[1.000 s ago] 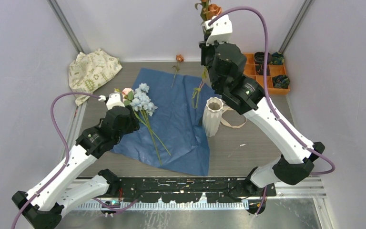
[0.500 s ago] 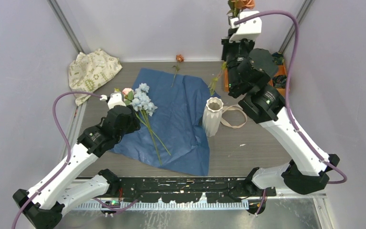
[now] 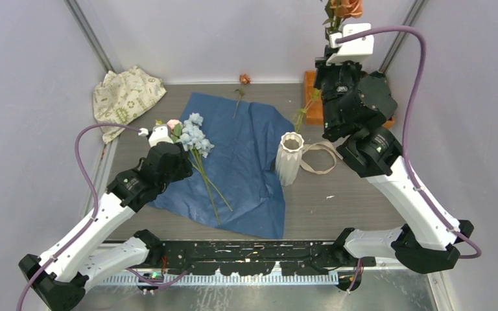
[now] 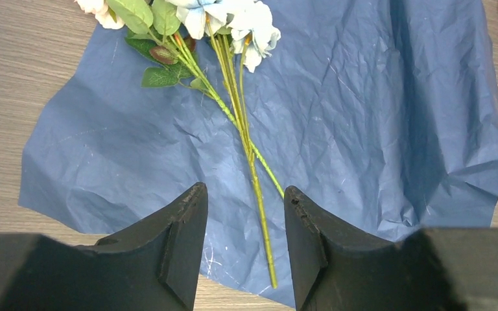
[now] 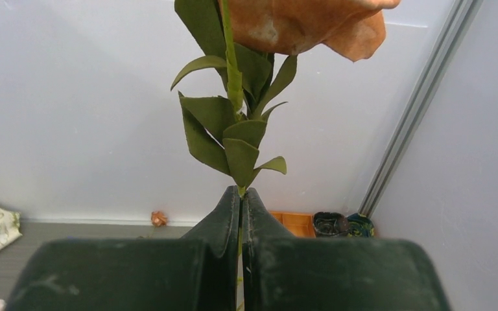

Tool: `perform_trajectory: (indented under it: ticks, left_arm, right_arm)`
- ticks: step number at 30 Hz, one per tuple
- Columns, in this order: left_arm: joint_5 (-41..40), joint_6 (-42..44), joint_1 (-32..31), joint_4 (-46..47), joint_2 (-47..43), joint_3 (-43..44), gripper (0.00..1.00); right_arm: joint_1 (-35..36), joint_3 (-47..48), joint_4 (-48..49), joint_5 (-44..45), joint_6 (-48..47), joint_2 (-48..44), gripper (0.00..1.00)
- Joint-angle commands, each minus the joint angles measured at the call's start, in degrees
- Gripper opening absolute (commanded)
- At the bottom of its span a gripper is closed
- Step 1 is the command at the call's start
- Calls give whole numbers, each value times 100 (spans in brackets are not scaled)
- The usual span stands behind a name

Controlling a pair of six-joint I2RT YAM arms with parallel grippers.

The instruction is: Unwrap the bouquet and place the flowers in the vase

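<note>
The bouquet is undone: its blue paper (image 3: 243, 165) lies spread flat, with pale blue and pink-white flowers (image 3: 193, 137) lying on its left part. In the left wrist view my left gripper (image 4: 243, 194) hangs open above the paper, and the long green stems (image 4: 249, 155) run between its fingers without touching them. My right gripper (image 5: 241, 191) is raised high at the back right, shut on the stem of a rust-orange flower (image 3: 345, 8) that stands upright above it. The white ridged vase (image 3: 290, 157) stands at the paper's right edge, with nothing in it that I can see.
A beige ribbon (image 3: 321, 159) lies loose right of the vase. A small orange bloom (image 3: 244, 79) lies by the back wall. The cream printed cloth (image 3: 126, 96) sits at the back left. The orange tray (image 3: 311, 91) is mostly hidden behind my right arm.
My right arm has swung to the right and risen, carrying the rust-orange flower towards the back right corner. The left arm has hardly moved.
</note>
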Motion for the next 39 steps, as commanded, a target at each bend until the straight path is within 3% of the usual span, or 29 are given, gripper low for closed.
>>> perform_trajectory:
  ticks: [1, 20, 31, 39]
  left_arm:
    - [46, -80, 25, 252, 81, 311, 48]
    - [-57, -61, 21, 238, -66, 169, 48]
    - [-8, -61, 25, 317, -43, 112, 48]
    - [85, -61, 25, 381, 46, 103, 48]
  right_arm:
    - [20, -313, 288, 46, -49, -20, 1]
    - [19, -1617, 192, -10, 953, -81, 1]
    - [32, -2926, 306, -372, 1700, -877, 1]
    - [35, -3246, -135, -914, 2388, -1283, 1]
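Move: The vase the roses are meant for stands almost straight below the right hand, about 5 cm to its left and level with it fore and aft, its middle some 47 cm down. The ribbon lies about 10 cm right of the vase and 6 cm farther out. The blue wrapping paper's middle is about 16 cm left of the vase and 2 cm farther out. From the left hand, the vase is about 27 cm right, 7 cm ahead and 10 cm lower. The orange roses, still pinched upright by their stems in the right hand's shut fingers, come down some 17 cm towards the vase, drifting 3 to 4 cm left. On the way the hand swings about 3 cm forward and then back again, easing up slightly at the end, while it tips some 15 degrees down and turns a little counter-clockwise. ##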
